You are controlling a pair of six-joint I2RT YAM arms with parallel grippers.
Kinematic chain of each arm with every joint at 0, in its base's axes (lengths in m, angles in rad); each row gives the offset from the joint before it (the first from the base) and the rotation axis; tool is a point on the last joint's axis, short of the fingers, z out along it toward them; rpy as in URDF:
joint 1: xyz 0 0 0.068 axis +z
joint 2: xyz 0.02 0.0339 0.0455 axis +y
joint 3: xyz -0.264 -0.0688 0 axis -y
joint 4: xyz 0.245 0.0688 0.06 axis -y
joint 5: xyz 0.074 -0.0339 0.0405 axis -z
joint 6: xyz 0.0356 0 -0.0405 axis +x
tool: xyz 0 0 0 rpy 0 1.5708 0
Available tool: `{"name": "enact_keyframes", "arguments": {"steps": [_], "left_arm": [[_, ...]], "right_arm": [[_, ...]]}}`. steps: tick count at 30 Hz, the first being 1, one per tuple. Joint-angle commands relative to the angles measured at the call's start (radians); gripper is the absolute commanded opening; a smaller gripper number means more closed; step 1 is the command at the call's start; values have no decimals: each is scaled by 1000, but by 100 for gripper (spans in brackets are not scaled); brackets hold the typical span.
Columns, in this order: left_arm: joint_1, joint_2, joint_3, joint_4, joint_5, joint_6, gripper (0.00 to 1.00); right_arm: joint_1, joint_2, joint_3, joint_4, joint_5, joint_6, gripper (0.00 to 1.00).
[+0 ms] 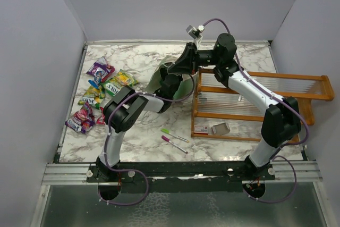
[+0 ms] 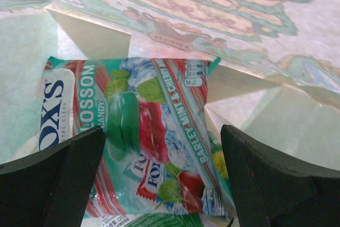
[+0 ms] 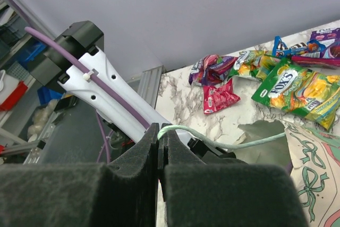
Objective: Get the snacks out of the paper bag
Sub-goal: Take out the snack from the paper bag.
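Note:
The mint-green patterned paper bag (image 1: 157,81) lies tipped at the middle of the table, and its patterned wall shows in the right wrist view (image 3: 313,174). My left gripper (image 2: 162,174) reaches inside the bag (image 2: 223,19), jaws open on either side of a teal and red Fox's candy packet (image 2: 143,136) on the bag's inner wall. My right gripper (image 3: 162,131) is shut on the bag's string handle (image 3: 223,141) above the mouth; from above it is at the bag's far side (image 1: 186,63). Several snack packets (image 1: 101,94) lie at the left.
An orange wooden rack (image 1: 255,104) stands right of the bag, under my right arm. A green pen (image 1: 174,135) and a pink pen (image 1: 174,144) lie in front. The grey walls close in the left, back and right sides.

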Motion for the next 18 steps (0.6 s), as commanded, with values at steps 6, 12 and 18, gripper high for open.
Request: {"name": "enact_keyframes", "arguments": {"steps": [6, 12, 18], "left_arm": [[66, 70, 68, -155, -18, -17, 61], [83, 9, 29, -179, 8, 13, 16], [83, -123, -44, -212, 65, -1, 8]], "right_arm": [[21, -56, 22, 3, -12, -7, 1], [21, -70, 26, -54, 12, -58, 1], [21, -88, -2, -100, 77, -103, 1]]}}
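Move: The Fox's candy packet stands inside the paper bag right before the left gripper's open fingers, its middle about 4 cm ahead, 1 cm left and at finger height. A white-and-green packet peeks out behind it, some 6 cm ahead, 4 cm right and 2 cm lower. Out on the table the green-and-yellow packet lies roughly 24 cm left, 2 cm back and 8 cm below. From the right gripper, the candy packet is about 18 cm ahead, straight in line sideways and 24 cm below. Push the left gripper about 2 cm farther forward onto the candy packet and shut its wide-open fingers on the packet's right part, pinching it into a fold; as they close, draw the hand some 3 cm left, easing back a little at the end. Keep the right gripper shut on the paper bag's handle. ##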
